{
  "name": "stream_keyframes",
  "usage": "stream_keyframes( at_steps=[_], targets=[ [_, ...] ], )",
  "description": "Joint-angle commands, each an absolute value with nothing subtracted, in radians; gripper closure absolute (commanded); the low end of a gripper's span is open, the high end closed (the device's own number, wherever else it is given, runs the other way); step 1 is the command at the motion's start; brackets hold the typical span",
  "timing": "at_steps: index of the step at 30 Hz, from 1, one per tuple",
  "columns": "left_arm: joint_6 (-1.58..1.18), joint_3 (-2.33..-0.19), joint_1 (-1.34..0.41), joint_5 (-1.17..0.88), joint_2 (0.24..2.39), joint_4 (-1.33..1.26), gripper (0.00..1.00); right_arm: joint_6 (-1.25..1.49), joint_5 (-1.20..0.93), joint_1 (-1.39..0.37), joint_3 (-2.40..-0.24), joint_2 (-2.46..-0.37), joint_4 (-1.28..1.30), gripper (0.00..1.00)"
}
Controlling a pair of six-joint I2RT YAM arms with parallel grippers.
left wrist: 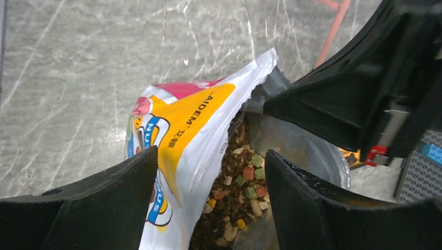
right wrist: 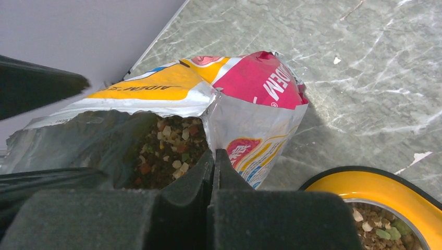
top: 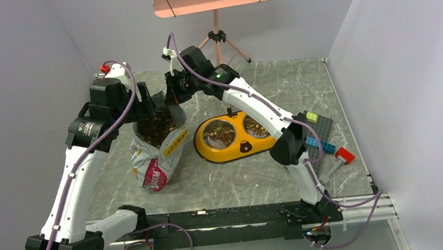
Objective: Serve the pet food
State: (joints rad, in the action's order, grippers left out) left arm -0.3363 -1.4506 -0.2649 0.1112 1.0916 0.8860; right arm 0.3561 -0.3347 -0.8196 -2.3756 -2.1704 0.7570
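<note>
The white-and-yellow food bag (top: 156, 160) stands upright and open left of centre, with pet food (top: 158, 127) showing at its mouth. My right gripper (top: 175, 99) is shut on the bag's rim; in the right wrist view its fingers (right wrist: 215, 156) pinch the foil edge of the bag (right wrist: 260, 88) beside the pet food (right wrist: 167, 151). My left gripper (top: 146, 104) is open at the opposite side of the mouth. In the left wrist view its jaws (left wrist: 211, 172) stand wide astride the bag's wall (left wrist: 193, 120), with pet food (left wrist: 250, 177) between them.
A yellow double-bowl feeder (top: 206, 147) lies right of the bag, with kibble in both steel bowls. A grey baseplate (top: 321, 135) with coloured bricks and a red piece (top: 345, 155) sit at the right edge. A tripod (top: 217, 36) stands behind.
</note>
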Motion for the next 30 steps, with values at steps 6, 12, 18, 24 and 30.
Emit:
stream_keyframes(
  at_steps=[6,12,18,24,30],
  targets=[
    [-0.303,-1.428,-0.259,0.177,1.192,0.801,0.55,0.404,-0.369,-0.832,-2.496,-2.102,0.617,1.0],
    [-0.337,-1.485,-0.246,0.182,1.234,0.803,1.0,0.374,-0.254,-0.863,-2.482,-2.05,0.809,0.54],
    [-0.448,-1.596,-0.242,0.236,1.246,0.888,1.0,0.335,0.004,-0.921,-2.444,-1.973,1.045,0.07],
    [-0.611,-1.632,-0.228,0.265,1.225,0.943,1.0,0.393,0.24,-1.089,-2.302,-1.883,1.058,0.01],
    [-0.78,-1.631,-0.199,0.208,1.184,1.005,1.0,0.395,0.327,-1.27,-1.974,-1.722,0.717,0.06]
  ],
)
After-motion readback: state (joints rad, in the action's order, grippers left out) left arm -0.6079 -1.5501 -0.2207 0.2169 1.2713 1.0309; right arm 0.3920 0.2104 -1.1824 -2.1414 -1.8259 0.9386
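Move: The pet food bag's left rim, still unheld where the left hand will pinch it, runs about 4 cm ahead of and 4 cm below that open hand. The rim corner already in the right hand's shut fingers is some 8 cm to the left hand's right, 4 cm ahead and 4 cm lower. From the right hand, the near rim lies roughly 12 cm back, straight across and 5 cm down; the left bowl is about 15 cm right, 2 cm back and 25 cm below. The bag's left rim is taken between the left fingers as that hand reaches about 5 cm forward and down and shuts, then eases back slightly, turning counter-clockwise. The right hand holds the far corner until then, opens wide and comes free, rising and shifting right, then swings back some 14 cm overall towards the near rim. ##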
